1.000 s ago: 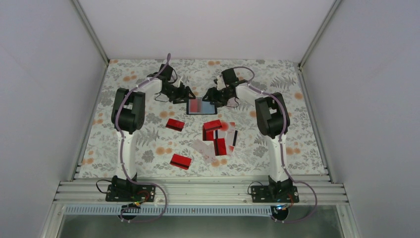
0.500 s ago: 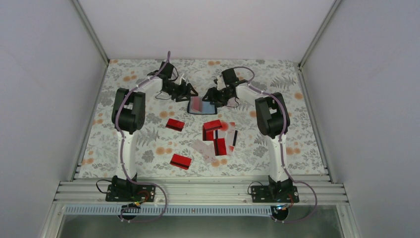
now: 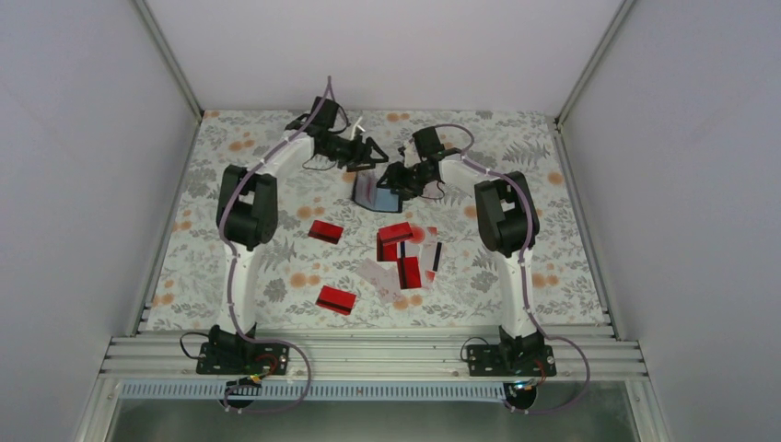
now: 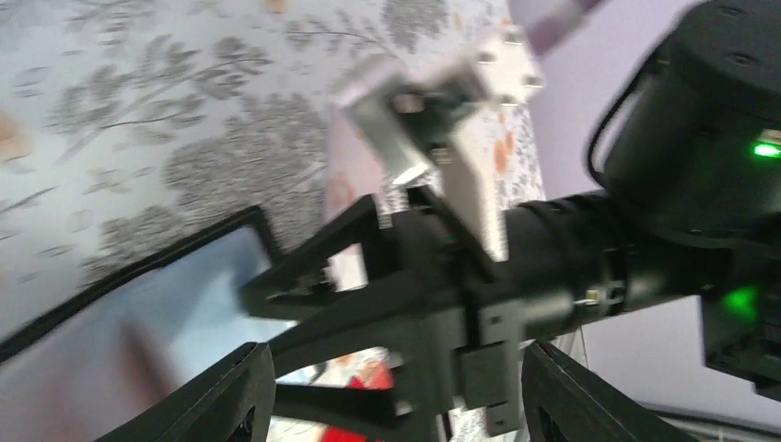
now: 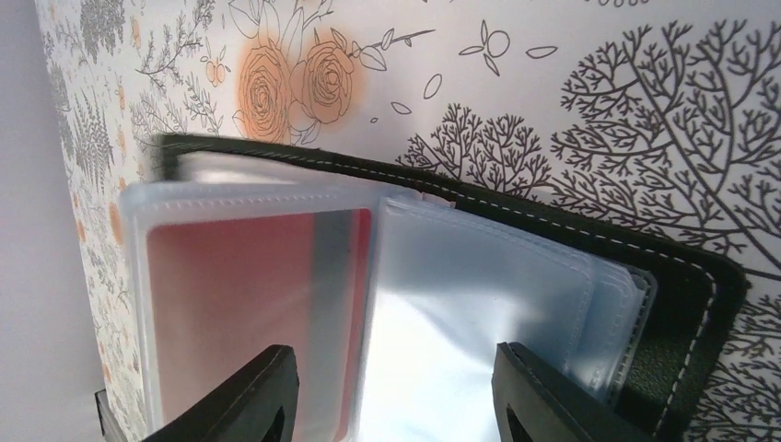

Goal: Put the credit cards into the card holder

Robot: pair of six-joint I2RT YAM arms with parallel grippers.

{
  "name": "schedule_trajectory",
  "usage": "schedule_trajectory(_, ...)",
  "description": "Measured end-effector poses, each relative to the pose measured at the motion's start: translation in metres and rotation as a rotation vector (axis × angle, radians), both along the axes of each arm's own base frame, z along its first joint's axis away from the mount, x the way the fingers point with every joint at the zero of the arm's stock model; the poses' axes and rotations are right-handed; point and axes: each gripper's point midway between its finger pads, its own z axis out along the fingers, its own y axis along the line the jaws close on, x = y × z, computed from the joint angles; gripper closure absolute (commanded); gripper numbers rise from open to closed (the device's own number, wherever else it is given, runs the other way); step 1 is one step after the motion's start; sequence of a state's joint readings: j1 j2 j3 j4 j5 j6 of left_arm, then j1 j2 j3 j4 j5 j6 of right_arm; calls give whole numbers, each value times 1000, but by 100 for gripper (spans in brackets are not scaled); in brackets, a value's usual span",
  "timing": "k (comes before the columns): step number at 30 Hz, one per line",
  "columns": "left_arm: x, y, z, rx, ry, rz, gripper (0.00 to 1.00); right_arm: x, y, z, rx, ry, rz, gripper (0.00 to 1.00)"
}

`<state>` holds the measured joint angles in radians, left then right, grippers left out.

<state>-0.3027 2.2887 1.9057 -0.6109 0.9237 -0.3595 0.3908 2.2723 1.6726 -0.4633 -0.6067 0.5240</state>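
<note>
The black card holder (image 3: 374,193) lies open at the back middle of the table, its left leaf raised. Its clear pockets (image 5: 479,304) fill the right wrist view, and one pocket holds a red card (image 5: 239,295). My right gripper (image 3: 391,180) stands open with its fingertips over these pockets (image 5: 401,396), clamped on nothing. My left gripper (image 3: 372,157) hangs open and empty just behind the holder. Its wrist view (image 4: 396,401) looks past its fingers onto the right gripper and the holder (image 4: 138,313). Loose credit cards lie nearer: a red one (image 3: 325,230), another (image 3: 336,299), and a mixed pile (image 3: 405,256).
The floral table cloth (image 3: 258,175) ends at grey walls on the left, right and back. An aluminium rail (image 3: 368,354) with both arm bases runs along the near edge. The two grippers are close together over the holder.
My left gripper has lifted off the holder's left side and swung back and to the right. The holder's left leaf has risen from flat. The right gripper has stayed in place.
</note>
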Motion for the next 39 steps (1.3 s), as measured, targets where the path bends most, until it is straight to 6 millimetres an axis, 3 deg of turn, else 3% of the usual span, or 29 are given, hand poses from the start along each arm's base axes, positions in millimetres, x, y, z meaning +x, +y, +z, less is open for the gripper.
schedule_trajectory(4,-11,-24,14,-36,-20,-60,32,0,0,0,3,5,-6,46)
schedule_trajectory(9,-19,-34,6,-41,4,-87,31,0,-1,0,9,13,-13,46)
schedule_trajectory(11,-17,-31,-2,-12,3,-76,20,0,-1,-1,10,13,-13,46)
schedule_trajectory(15,-6,-11,-19,128,-32,-11,10,-3,-3,-2,14,10,-13,46)
schedule_trajectory(21,17,41,-47,327,-100,73,6,-4,-3,-2,19,-13,-8,46)
schedule_trajectory(25,24,60,-65,342,-97,77,6,-4,-3,-2,19,-18,-3,46)
schedule_trajectory(28,23,62,-81,333,-69,70,6,-4,-3,-2,17,-22,2,46)
schedule_trajectory(39,14,45,-79,197,-45,16,9,-4,-4,-3,10,-33,15,46)
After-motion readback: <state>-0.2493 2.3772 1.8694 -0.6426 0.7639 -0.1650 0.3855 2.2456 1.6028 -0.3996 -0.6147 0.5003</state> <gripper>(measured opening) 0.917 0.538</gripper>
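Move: The open card holder, its left half raised off the table, has its middle about 4 cm back, 1 cm to the right and some 10 cm below the left hand. From that hand, one red card lies about 13 cm back and 11 cm left, and the red card on top of the pile about 13 cm back and 6 cm right, both some 11 cm down. From the right hand, the holder's middle is about 4 cm left, 2 cm back and 2 cm below. The card holder's raised left half is left to lie back as the left hand first swings on about 3 cm to the right and a little back, then reverses and goes down to its far-left corner, ending 8 cm lower, 5 cm farther left and slightly forward. The left fingers open wide on the way and tip some 20 degrees steeper before easing partly back; the right fingers stay at the right-hand pocket, their gap unchanged. ##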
